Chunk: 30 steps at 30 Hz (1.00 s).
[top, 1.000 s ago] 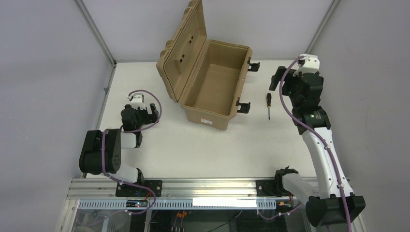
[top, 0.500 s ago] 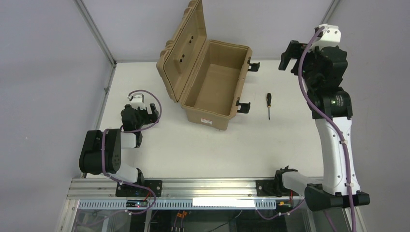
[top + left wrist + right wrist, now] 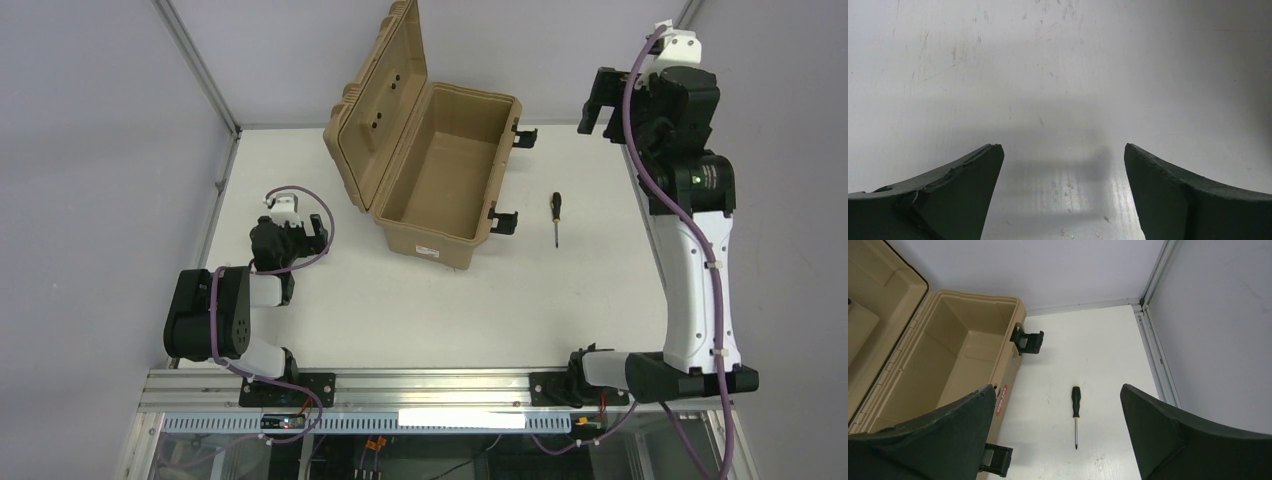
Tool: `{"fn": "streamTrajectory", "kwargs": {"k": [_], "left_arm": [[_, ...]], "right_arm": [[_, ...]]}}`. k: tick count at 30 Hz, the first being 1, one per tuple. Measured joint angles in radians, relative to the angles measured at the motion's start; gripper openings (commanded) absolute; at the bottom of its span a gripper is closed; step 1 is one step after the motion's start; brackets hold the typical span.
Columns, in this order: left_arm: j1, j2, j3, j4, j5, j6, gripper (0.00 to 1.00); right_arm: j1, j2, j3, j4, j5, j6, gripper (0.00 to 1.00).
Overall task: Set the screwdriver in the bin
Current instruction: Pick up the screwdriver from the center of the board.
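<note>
The screwdriver (image 3: 555, 217), black-handled with a thin dark shaft, lies flat on the white table to the right of the bin (image 3: 432, 240). The bin is a tan case whose lid (image 3: 380, 95) stands open. My right gripper (image 3: 597, 115) hangs open high over the table's far right, beyond the screwdriver and apart from it. In the right wrist view the screwdriver (image 3: 1075, 412) lies far below, between the spread fingers of the right gripper (image 3: 1058, 390), with the bin (image 3: 968, 330) to its left. My left gripper (image 3: 305, 236) rests low at the left. Its wrist view shows the left gripper (image 3: 1063, 147) open over bare table.
Black latches (image 3: 503, 220) stick out from the bin's right side toward the screwdriver. Grey walls and metal frame posts (image 3: 197, 65) close in the table at the back and sides. An aluminium rail (image 3: 400, 385) runs along the near edge.
My right arm has risen and swung back toward the far right corner, its gripper still open. The left arm, the screwdriver and the bin have not moved.
</note>
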Motion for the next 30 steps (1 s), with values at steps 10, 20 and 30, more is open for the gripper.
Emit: {"fn": "streamTrajectory", "kwargs": {"k": [10, 20, 30], "left_arm": [[0.000, 0.000, 0.000, 0.000, 0.000, 0.000, 0.99], [0.000, 0.000, 0.000, 0.000, 0.000, 0.000, 0.99], [0.000, 0.000, 0.000, 0.000, 0.000, 0.000, 0.99]], "right_arm": [[-0.003, 0.188, 0.055, -0.087, -0.016, 0.006, 0.99], [-0.025, 0.371, 0.003, -0.080, -0.039, 0.032, 0.99], [-0.033, 0.539, -0.133, -0.019, -0.027, 0.047, 0.99]]}}
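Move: The screwdriver lies on the table about 44 cm below the open right hand, some 6 cm ahead of it and hardly off to either side. The tan bin's middle is roughly 29 cm to that hand's left, 10 cm ahead and 35 cm lower; its near latch is about 15 cm left and level fore-and-aft, its far latch 11 cm left and 17 cm ahead. From the left hand the screwdriver is about 66 cm right, 3 cm ahead and 5 cm lower. Down and forward, the right hand swoops towards the screwdriver, sinking about 27 cm ever faster while reaching 10 cm out; the forward part comes mostly early and nearly dies away by the end. Meanwhile the wrist tips the fingers down by some 40 degrees, and they stay wide open above the tool, to the right of the bin, touching nothing. ##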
